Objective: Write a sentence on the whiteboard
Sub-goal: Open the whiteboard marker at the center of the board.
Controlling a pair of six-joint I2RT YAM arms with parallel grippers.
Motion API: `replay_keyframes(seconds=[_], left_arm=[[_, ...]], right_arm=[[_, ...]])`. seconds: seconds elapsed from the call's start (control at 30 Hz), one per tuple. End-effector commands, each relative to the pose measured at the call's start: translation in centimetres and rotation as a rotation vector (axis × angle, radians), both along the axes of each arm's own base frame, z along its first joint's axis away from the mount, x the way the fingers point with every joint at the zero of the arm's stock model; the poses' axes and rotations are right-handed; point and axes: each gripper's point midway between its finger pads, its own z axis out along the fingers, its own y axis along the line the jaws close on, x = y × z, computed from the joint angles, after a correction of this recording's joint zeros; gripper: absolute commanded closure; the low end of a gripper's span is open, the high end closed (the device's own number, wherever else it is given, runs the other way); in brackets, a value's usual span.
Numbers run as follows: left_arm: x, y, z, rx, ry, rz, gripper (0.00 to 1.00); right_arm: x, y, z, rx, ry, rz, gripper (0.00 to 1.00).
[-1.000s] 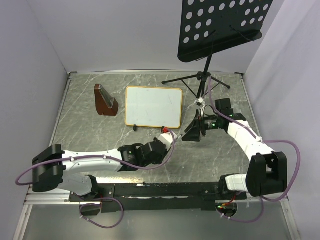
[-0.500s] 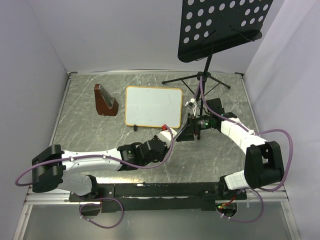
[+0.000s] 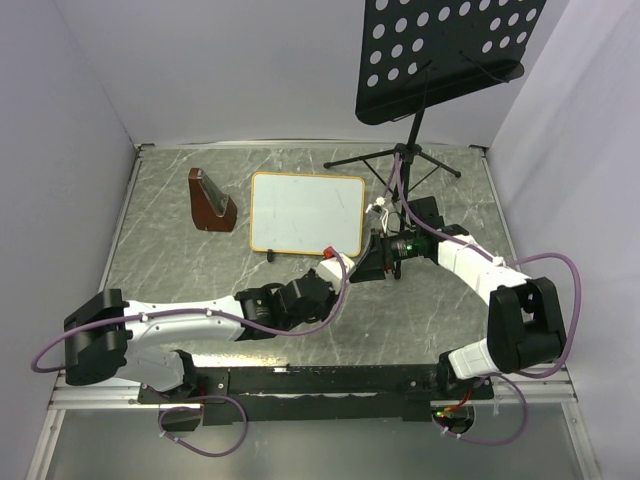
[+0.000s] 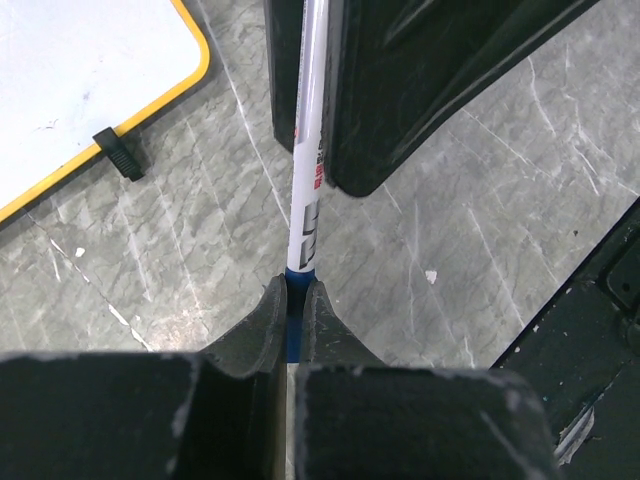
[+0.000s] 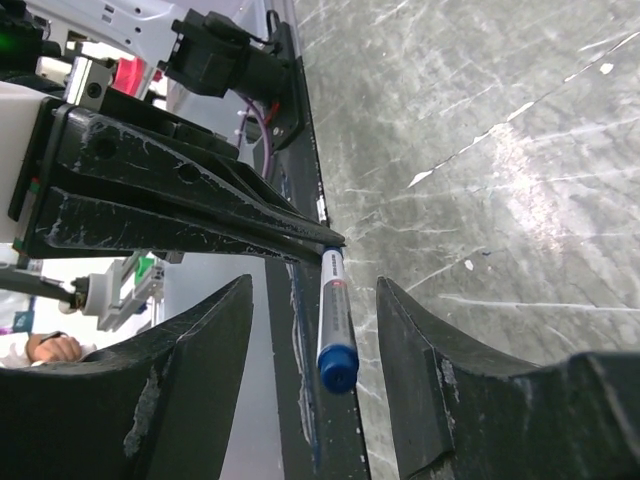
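The whiteboard (image 3: pixel 306 213) lies flat at the table's middle back, its face plain white; no sentence shows on it. One corner of the whiteboard (image 4: pixel 80 80) with a black foot (image 4: pixel 118 152) appears in the left wrist view. My left gripper (image 3: pixel 338 264) (image 4: pixel 297 285) is shut on the blue rear end of a white marker (image 4: pixel 307 190), held just in front of the board's near right corner. My right gripper (image 3: pixel 372 266) (image 5: pixel 315 283) is open, one finger on each side of the marker's (image 5: pixel 333 310) blue-capped end, with a gap on both sides.
A brown wooden wedge-shaped holder (image 3: pixel 210 202) stands left of the board. A black perforated music-stand plate (image 3: pixel 440 50) hangs over the back right, its tripod legs (image 3: pixel 395 160) behind the board's right corner. Grey walls close in the left, back and right.
My right gripper has moved left to my left gripper and its jaws have narrowed around the marker's capped end. The left gripper stays shut on the marker, barely shifted.
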Motion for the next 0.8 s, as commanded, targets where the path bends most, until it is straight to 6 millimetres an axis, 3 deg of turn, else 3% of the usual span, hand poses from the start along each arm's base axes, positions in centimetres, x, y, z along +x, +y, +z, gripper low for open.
replay_keyframes(seconds=[0.0,0.3,0.53,0.57,0.67,0.77], left_arm=[[0.6,-1.7,2.5,-0.068,-0.029,-0.015,0.99],[0.7,-2.1,2.6,-0.070,-0.025,-0.023,0.99],[0.8,-1.9,2.6,-0.069,-0.024,-0.020,0.99],[0.9,-1.9,2.7,-0.068,-0.025,-0.017,0.99],[1.0,-1.6,2.9,-0.074,-0.029,-0.003,0.99],[1.0,-1.1,3.4,-0.103,-0.023,0.005,0.93]], right_arm=[[0.5,0.7,1.4,0.041,-0.034,0.036,0.44],[0.3,1.2,1.0,0.027,-0.040,0.056,0.56],[0.3,1.3,0.8,0.022,-0.039,0.064,0.78],[0.2,1.3,0.9,0.023,-0.035,0.068,0.87],[0.1,1.3,1.1,0.022,-0.047,0.077,1.00],[0.2,1.3,1.3,0.024,-0.058,0.073,1.00]])
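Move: The blue marker, capped end in the left fingers, reaches towards the right hand; its middle lies about 3 cm to the right hand's left, 2 cm back, 1 cm lower. From the left hand that middle is some 4 cm right, 2 cm ahead, 2 cm above. From the right hand, the whiteboard's middle is about 14 cm ahead, 11 cm left, and the music stand's front foot 9 cm right, level with it, both some 16 cm below. The right hand eases about 1 cm left along the marker and closes, pinching its barrel; the left keeps hold. ##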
